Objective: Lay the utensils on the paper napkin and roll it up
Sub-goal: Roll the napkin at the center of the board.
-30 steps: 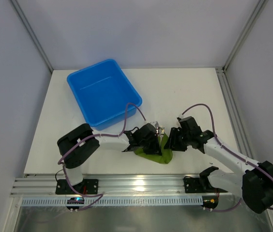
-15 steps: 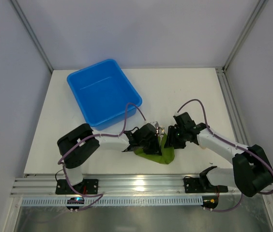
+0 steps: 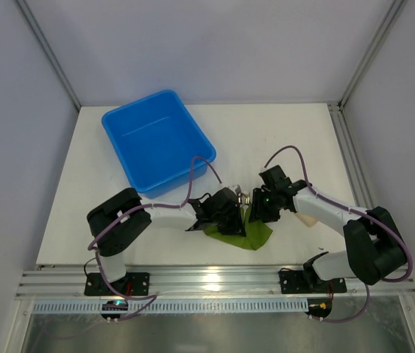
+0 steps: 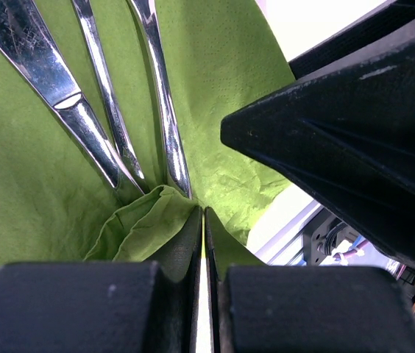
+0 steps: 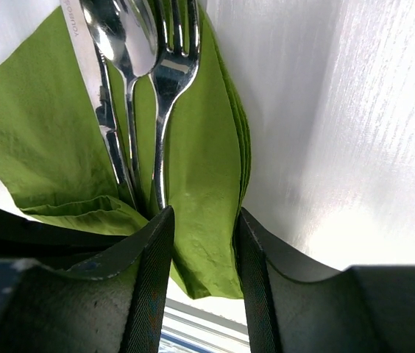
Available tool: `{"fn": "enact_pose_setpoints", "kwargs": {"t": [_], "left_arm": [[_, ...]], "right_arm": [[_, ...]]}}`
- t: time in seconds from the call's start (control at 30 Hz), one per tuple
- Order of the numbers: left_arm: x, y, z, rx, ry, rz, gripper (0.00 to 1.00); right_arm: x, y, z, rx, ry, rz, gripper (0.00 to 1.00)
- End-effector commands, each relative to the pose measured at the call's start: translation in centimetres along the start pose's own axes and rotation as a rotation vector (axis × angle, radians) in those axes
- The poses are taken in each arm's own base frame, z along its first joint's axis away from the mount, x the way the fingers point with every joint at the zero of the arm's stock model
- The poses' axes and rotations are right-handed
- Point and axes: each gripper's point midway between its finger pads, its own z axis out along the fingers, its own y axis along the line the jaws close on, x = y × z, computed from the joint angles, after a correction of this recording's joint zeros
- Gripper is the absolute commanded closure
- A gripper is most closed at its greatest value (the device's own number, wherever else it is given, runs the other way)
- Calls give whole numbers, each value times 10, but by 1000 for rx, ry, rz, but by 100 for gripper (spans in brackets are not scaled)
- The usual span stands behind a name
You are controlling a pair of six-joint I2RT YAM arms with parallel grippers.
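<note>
The green paper napkin (image 3: pixel 250 235) lies between both grippers near the table's front. On it rest the utensils (image 5: pixel 165 70): a spoon, a fork and a knife (image 4: pixel 45 66), with their handles side by side. My left gripper (image 4: pixel 201 210) is shut, pinching a raised fold of the napkin (image 4: pixel 145 224) at the handle ends. My right gripper (image 5: pixel 201 217) stands open, its fingers on either side of the napkin's (image 5: pixel 200 169) folded right part. Its left finger (image 5: pixel 152 243) sits against the fork's handle. In the top view the left gripper (image 3: pixel 231 215) and right gripper (image 3: pixel 256 213) nearly meet.
A blue bin (image 3: pixel 157 141) stands at the back left. A beige object (image 3: pixel 308 220) lies on the table by the right forearm. The aluminium rail (image 3: pixel 207 279) runs along the near edge just in front of the napkin.
My right arm has folded in and brought its gripper left onto the napkin, its jaws narrowing slightly. The napkin's right side now spreads farther right. The left gripper has stayed put.
</note>
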Motion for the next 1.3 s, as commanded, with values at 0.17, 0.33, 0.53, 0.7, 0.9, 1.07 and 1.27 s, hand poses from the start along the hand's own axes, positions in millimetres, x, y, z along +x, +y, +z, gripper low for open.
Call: {"fn": "enact_pose_setpoints", "kwargs": {"t": [0.17,0.33,0.53,0.7,0.9,1.07,1.27], "left_arm": [[-10,-15,-8,51,-34,14,98],[-10,-15,-9,48,-34,16,98],[-9,-13,-10,43,-36,15,98],[-10,-11,-10,39,-40,13,98],[-8,-8,-10,28,-38,13,98],[-7,-6,-9,26,-35,14,98],[-7,-5,-9,21,-37,14,98]], "right_arm": [[19,-4,-7,-12,35,33,57],[23,-9,-18,7,18,37,57],[34,-16,-18,12,25,38,58],[32,-7,-24,-30,8,42,62],[34,-3,-26,-62,5,37,82],[39,-7,-25,-57,7,40,83],[35,3,-29,-108,-13,40,94]]}}
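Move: The napkin's folded right edge, at its near end, lies about 3 cm back and 3 cm to the right of the half-open right hand, roughly 1 cm lower. The middle of the utensils is some 3 cm ahead and 4 cm left of that hand; the fold pinched by the left fingers is about 4 cm back and 5 cm left; the wooden tray stands some 16 cm to its right, level with it. From the left hand, the edge is about 7 cm right and 1 cm ahead. The napkin's layered right edge gets pinched: the right hand draws back about 4.5 cm towards the near end of that edge, drifting slightly right, then its fingers close from a bit under half open to almost shut on the layers. Meanwhile the left hand stays in place, keeping its pinch on the fold over the handle ends. ##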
